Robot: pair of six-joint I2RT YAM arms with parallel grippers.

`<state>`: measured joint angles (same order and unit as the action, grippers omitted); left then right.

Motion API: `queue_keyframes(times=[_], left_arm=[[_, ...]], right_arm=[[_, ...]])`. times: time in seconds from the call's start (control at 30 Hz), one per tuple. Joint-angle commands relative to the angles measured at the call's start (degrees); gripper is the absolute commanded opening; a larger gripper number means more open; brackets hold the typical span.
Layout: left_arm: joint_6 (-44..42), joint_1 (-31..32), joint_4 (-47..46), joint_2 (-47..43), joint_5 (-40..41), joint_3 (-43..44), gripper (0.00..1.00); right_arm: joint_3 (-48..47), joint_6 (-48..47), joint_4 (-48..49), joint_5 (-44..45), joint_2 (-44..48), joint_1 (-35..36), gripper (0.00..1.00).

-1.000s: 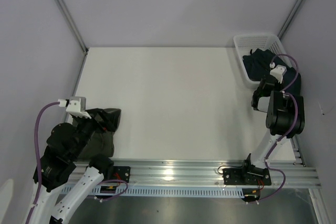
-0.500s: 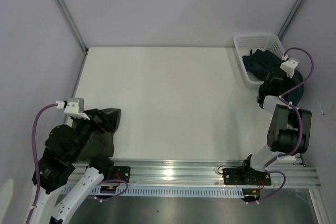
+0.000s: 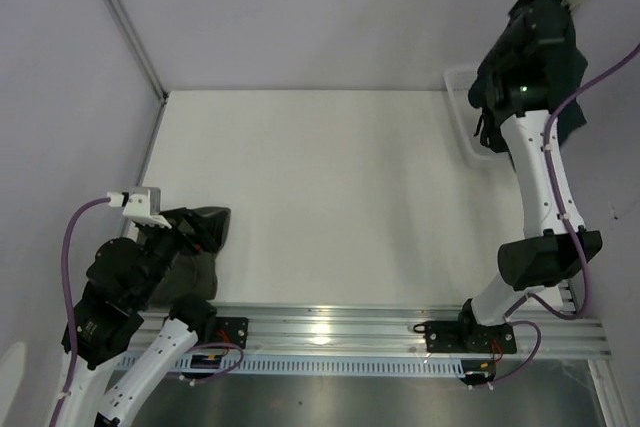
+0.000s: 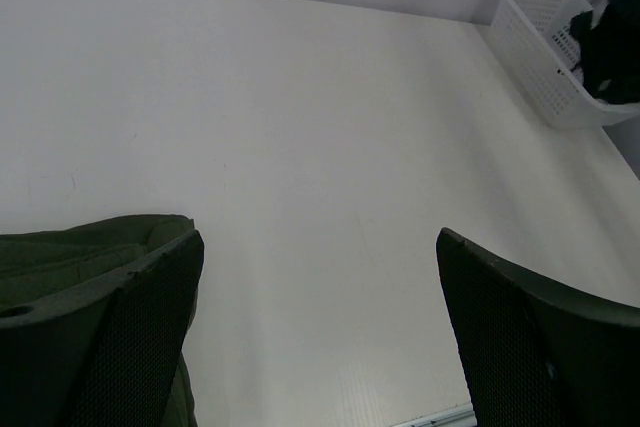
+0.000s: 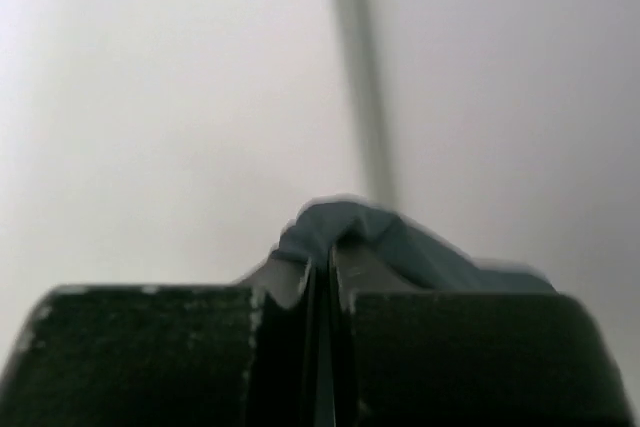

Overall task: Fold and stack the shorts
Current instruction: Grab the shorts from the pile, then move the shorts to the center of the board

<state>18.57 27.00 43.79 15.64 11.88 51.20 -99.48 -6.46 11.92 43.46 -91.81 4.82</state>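
Observation:
The olive-green shorts (image 3: 200, 269) lie bunched at the table's near left corner, and their edge (image 4: 70, 252) shows beside my left finger. My left gripper (image 3: 203, 224) (image 4: 320, 307) hovers high above them, open, with only bare table between its fingers. My right gripper (image 3: 532, 19) (image 5: 330, 265) is raised high over the far right corner, shut on a fold of the dark navy-teal shorts (image 5: 400, 237). That cloth (image 3: 568, 87) (image 4: 612, 37) hangs down from it toward the basket.
A white mesh basket (image 3: 458, 80) (image 4: 540, 42) stands at the far right corner against the wall. Grey walls close in the table on three sides. An aluminium rail (image 3: 330, 332) runs along the near edge between the arm bases.
My right arm has swung up from low in the basket to high above it, pulling the navy-teal shorts up with it. The left arm has barely moved.

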Motion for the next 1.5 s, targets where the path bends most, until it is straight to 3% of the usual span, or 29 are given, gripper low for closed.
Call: queue_keyframes(times=[0.0,0.13,0.2,0.33,0.37,0.5,0.53,0.63,0.73,0.83,1.03,1.27,1.33,1.37,1.43,1.47], left_arm=[[0.59,0.33,-1.43,0.18,0.6,-0.57,0.99],[0.68,0.24,-1.34,0.27,1.04,-0.58,0.99],[1.03,0.24,-1.25,0.27,1.57,-0.75,0.99],[1.38,-0.02,-1.25,-0.17,2.71,-0.92,0.99],[1.38,-0.2,-1.25,-0.26,2.97,-0.93,0.99],[1.91,-0.64,-0.81,-1.48,4.29,-1.01,0.99],[2.0,-0.72,-0.81,-1.84,4.55,-1.01,0.99],[2.09,-0.81,-0.99,-3.16,4.91,-1.1,0.99],[1.74,-0.72,-1.42,-3.34,3.86,-1.28,0.99],[1.38,-0.72,-0.64,-1.41,-0.09,-0.4,0.99],[3.84,-0.72,-0.98,2.81,-7.65,4.17,0.99],[5.51,-0.72,-3.97,9.76,-15.56,-0.21,0.99],[6.48,-0.72,-6.96,10.11,-17.41,-1.97,0.99],[6.74,-0.72,-7.66,10.2,-17.85,-2.76,0.99],[6.66,-0.64,-8.9,11.07,-19.69,-3.56,0.99],[6.57,-0.64,-8.9,11.52,-20.22,-3.74,0.99]], right_arm=[[-28.81,4.96,-14.76,-11.76,-1.95,4.22,0.0],[-46.2,3.47,-23.59,-21.28,-4.08,13.27,0.0],[-45.37,3.82,-25.62,-22.98,-1.63,19.57,0.0],[-23.01,16.94,-20.55,-32.45,11.8,24.79,0.0],[-12.6,20.14,-18.97,-36.83,16.7,25.5,0.0],[2.95,31.31,-20.62,-44.76,22.54,31.55,0.0],[5.5,32.38,-21.23,-45.48,23.25,36.09,0.0],[14.03,33.36,-23.08,-43.11,24.84,48.38,0.0],[16.68,32.22,-27.65,-34.95,23.26,58.86,0.0],[17.74,31.86,-31.6,-30.02,21.59,63.19,0.0],[19.5,32.03,-38.54,-27.2,18.6,59.44,0.0],[26.17,31.77,-41.72,-23.17,15.43,45.3,0.0],[26.88,32.12,-42.24,-23.25,14.56,39.58,0.12],[26.88,32.04,-43.64,-22.73,14.21,38.35,0.39],[27.32,31.77,-45.05,-20.45,14.2,37.19,0.81],[28.11,31.68,-46.28,-19.74,14.72,37.19,0.85]])
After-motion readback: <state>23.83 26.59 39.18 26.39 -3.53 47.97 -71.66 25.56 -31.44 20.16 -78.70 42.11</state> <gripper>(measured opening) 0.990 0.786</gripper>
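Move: Above the basket the right hand already holds the dark shorts up; the middle of the near table, where they are taken, lies about 45 cm to its left, 27 cm back and 49 cm below. The basket is some 7 cm to its right, level with it in reach, 42 cm below; the folded olive shorts lie about 75 cm left, 31 back. From the left hand that table spot is some 22 cm right, 4 ahead and 30 below. Rising some 24 cm off the basket, the right hand swings the dark shorts left and back, then down over the table, turning about 95 degrees counter-clockwise. It then reverses right and forward by about 14 cm while still sinking, tips fingers-down and opens to let go. The left hand, open and empty, eases 6 cm right towards them, dipping late. ##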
